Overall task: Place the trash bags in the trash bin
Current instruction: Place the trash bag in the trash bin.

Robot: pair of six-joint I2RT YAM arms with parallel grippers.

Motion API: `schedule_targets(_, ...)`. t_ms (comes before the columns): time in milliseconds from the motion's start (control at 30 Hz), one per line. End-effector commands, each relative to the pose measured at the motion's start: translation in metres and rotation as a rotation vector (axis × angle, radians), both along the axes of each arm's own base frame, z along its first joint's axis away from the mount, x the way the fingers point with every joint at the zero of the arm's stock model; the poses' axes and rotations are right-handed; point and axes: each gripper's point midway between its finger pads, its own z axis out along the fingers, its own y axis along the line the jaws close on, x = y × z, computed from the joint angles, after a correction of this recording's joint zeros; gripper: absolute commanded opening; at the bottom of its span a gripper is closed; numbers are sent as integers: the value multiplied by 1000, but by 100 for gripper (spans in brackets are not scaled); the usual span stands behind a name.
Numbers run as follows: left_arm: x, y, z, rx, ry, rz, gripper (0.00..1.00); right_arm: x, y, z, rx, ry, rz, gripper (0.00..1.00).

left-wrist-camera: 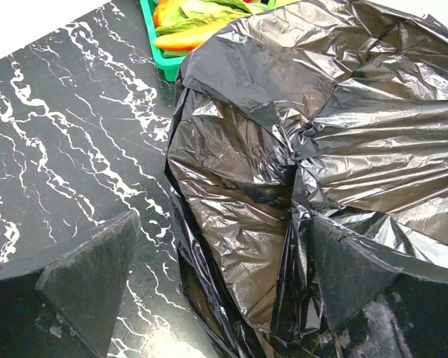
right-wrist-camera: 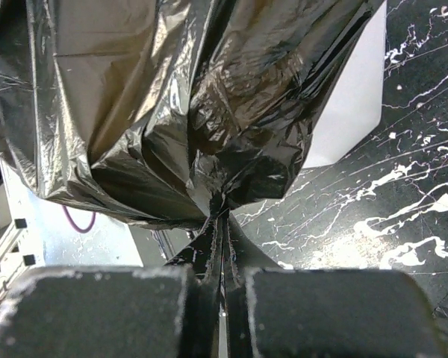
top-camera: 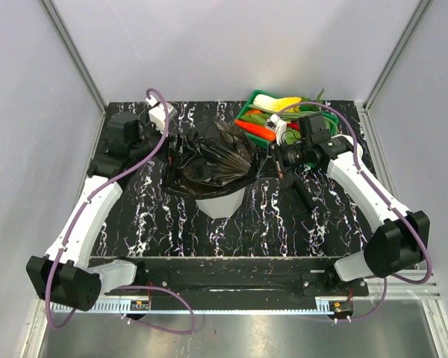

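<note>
A crinkled black trash bag point(top-camera: 209, 155) is spread over the top of the white trash bin point(top-camera: 221, 203), whose lower wall shows beneath it. My right gripper point(top-camera: 273, 158) is at the bag's right side, shut on a pinched fold of film. In the right wrist view the fingers point(right-wrist-camera: 222, 216) meet on that fold, with the bag point(right-wrist-camera: 172, 97) bulging above and the bin point(right-wrist-camera: 351, 104) behind. My left gripper point(top-camera: 168, 134) is at the bag's left side, open. In the left wrist view its fingers point(left-wrist-camera: 222, 224) stand wide, with loose bag film point(left-wrist-camera: 321, 134) lying between them.
A green tray point(top-camera: 248, 112) of vegetables stands at the back right, just behind the bag and close to my right wrist; its corner point(left-wrist-camera: 164, 63) shows in the left wrist view. Black marbled table point(top-camera: 142, 216) surrounds the bin. Grey walls close in the sides and back.
</note>
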Motion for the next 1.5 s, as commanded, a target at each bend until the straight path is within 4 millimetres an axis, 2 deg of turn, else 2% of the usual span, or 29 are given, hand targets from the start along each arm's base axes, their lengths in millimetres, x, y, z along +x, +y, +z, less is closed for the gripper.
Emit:
schedule_targets(0, 4, 3, 46, -58, -110, 21, 99, 12, -4, -10, -31, -39, -16, 0)
schedule_targets(167, 8, 12, 56, -147, -69, -4, 99, 18, -4, -17, -46, -48, -31, 0)
schedule_targets(400, 7, 20, 36, -211, -4, 3, 99, 24, -3, -21, -43, -65, -50, 0)
schedule_targets(567, 18, 41, 42, -313, 1, 72, 99, 27, -4, -27, -57, -59, -52, 0)
schedule_targets(733, 28, 55, 36, -404, 82, 47, 99, 30, -3, -31, -63, -59, -48, 0)
schedule_targets(900, 35, 64, 21, -407, 112, 55, 99, 38, -4, -37, -91, -53, -50, 0)
schedule_targets(1033, 43, 71, -1, -391, 155, 91, 96, 40, -5, -39, -103, -68, -45, 0)
schedule_targets(1233, 36, 62, -5, -464, 226, -13, 94, 38, -1, -12, -81, -104, 0, 1)
schedule_targets(1467, 38, 63, 10, -519, 198, -42, 96, 39, 0, 4, -81, -115, 25, 1)
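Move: The bag, spread over the bin's mouth, has its middle about 11 cm to the right of my open left hand, 3 cm nearer me and 6 cm lower. From my right hand, pinching its right edge, it is some 12 cm left, 3 cm ahead and 2 cm down. The trash bin stands right under it. From my right hand, the vegetable tray lies roughly 20 cm ahead and 10 cm right, the black strip 3 cm ahead and 13 cm right, both some 20 cm below. I draw my left hand, still wide open, off the bag's left side, about 7 cm left and 4 cm forward, rising briefly, then sinking, as the wrist rolls some 30 degrees. My right hand keeps its pinch and pulls the bag's right edge down 5 cm beside the rim, edging forward, then lifts back nearly to its starting height. ##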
